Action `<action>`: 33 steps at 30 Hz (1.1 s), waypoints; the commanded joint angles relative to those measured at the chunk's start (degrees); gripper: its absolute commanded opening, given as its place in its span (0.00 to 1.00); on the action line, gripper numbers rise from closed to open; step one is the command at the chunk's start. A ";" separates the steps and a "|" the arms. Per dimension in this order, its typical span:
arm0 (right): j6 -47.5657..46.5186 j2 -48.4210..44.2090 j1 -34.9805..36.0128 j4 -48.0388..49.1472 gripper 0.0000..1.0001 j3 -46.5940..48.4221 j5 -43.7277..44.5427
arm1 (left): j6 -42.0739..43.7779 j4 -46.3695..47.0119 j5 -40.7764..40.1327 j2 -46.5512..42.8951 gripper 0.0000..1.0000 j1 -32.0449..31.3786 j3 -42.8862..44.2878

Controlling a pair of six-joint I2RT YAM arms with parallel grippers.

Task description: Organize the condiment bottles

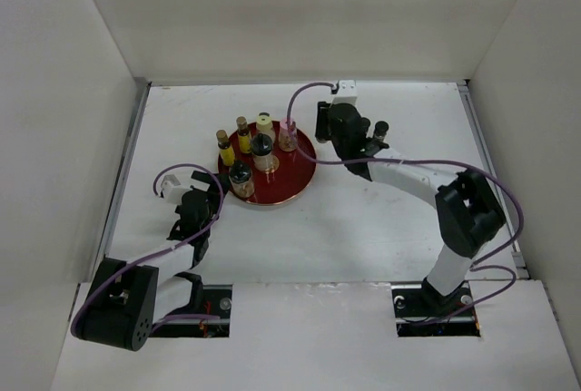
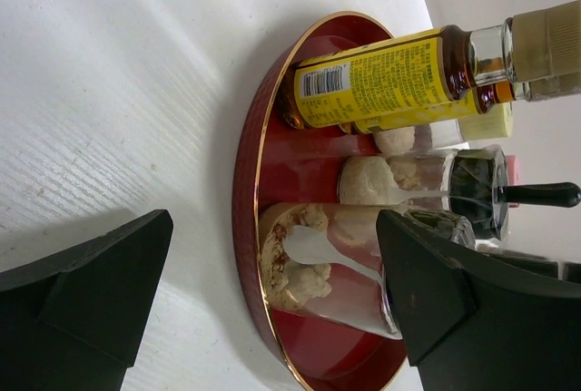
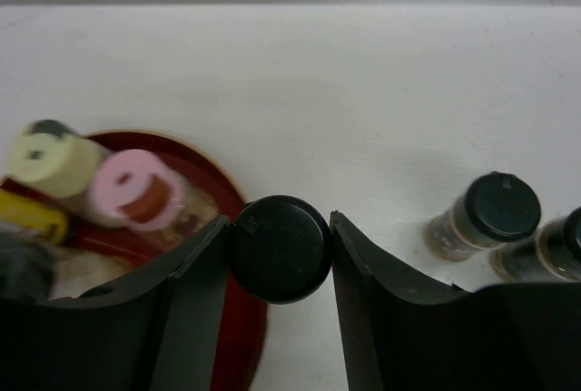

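The round red tray (image 1: 300, 187) holds several condiment bottles: two slim yellow ones (image 1: 224, 149), a cream yellow-lidded one (image 1: 264, 125), a pink-lidded one (image 1: 288, 134) and two dark-capped glass jars (image 1: 241, 176). My right gripper (image 3: 279, 228) is at the tray's right rim (image 3: 241, 318), both fingers pressed against the round lid of a black-capped bottle (image 3: 279, 248). My left gripper (image 2: 274, 228) stands open at the tray's near-left edge, with a glass jar (image 2: 318, 264) in line between its fingers and a yellow bottle (image 2: 381, 78) beyond.
Two more black-capped bottles (image 3: 490, 214) (image 3: 554, 250) stand on the white table right of my right gripper. White walls close the table in at the back and on both sides. A purple cable loops above each wrist.
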 commanded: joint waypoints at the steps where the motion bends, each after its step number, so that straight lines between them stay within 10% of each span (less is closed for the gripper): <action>1: 0.12 -4.71 5.54 5.89 0.38 -0.82 1.27 | 0.33 3.39 -0.15 -0.95 1.00 -0.05 0.73; 13: 1.88 4.96 22.51 7.39 0.38 5.06 1.62 | 0.15 2.86 0.47 -2.18 1.00 0.30 0.38; 33: 5.05 9.53 24.45 7.48 0.48 0.76 4.52 | 0.15 2.86 0.64 -1.92 1.00 -0.31 0.64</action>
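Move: The right hand holds a small black-capped bottle up in the air; the free spot on the red tray that it is going to lies about 13 cm back, 18 cm left and 11 cm below. Near jar stands about 6 cm left of that spot and level with it, far jar some 7 cm farther out than the spot and about 1 cm to its right. The pink-capped bottle is roughly 11 cm left of the hand, level fore and aft. From the left hand the spot lies about 13 cm right, level fore and aft, slightly below. Keeping its grip on the small black-capped bottle, the right hand sweeps left and back over the red tray, some 18 cm left and 13 cm back, first rising about 4 cm and then sinking, while it turns some 20 degrees counter-clockwise. Over the front part of the tray, to the right of near jar and short of far jar, the sideways travel stops and the hand eases almost straight down, ending about 5.5 cm lower than it began, with the fingers still closed on the bottle. ##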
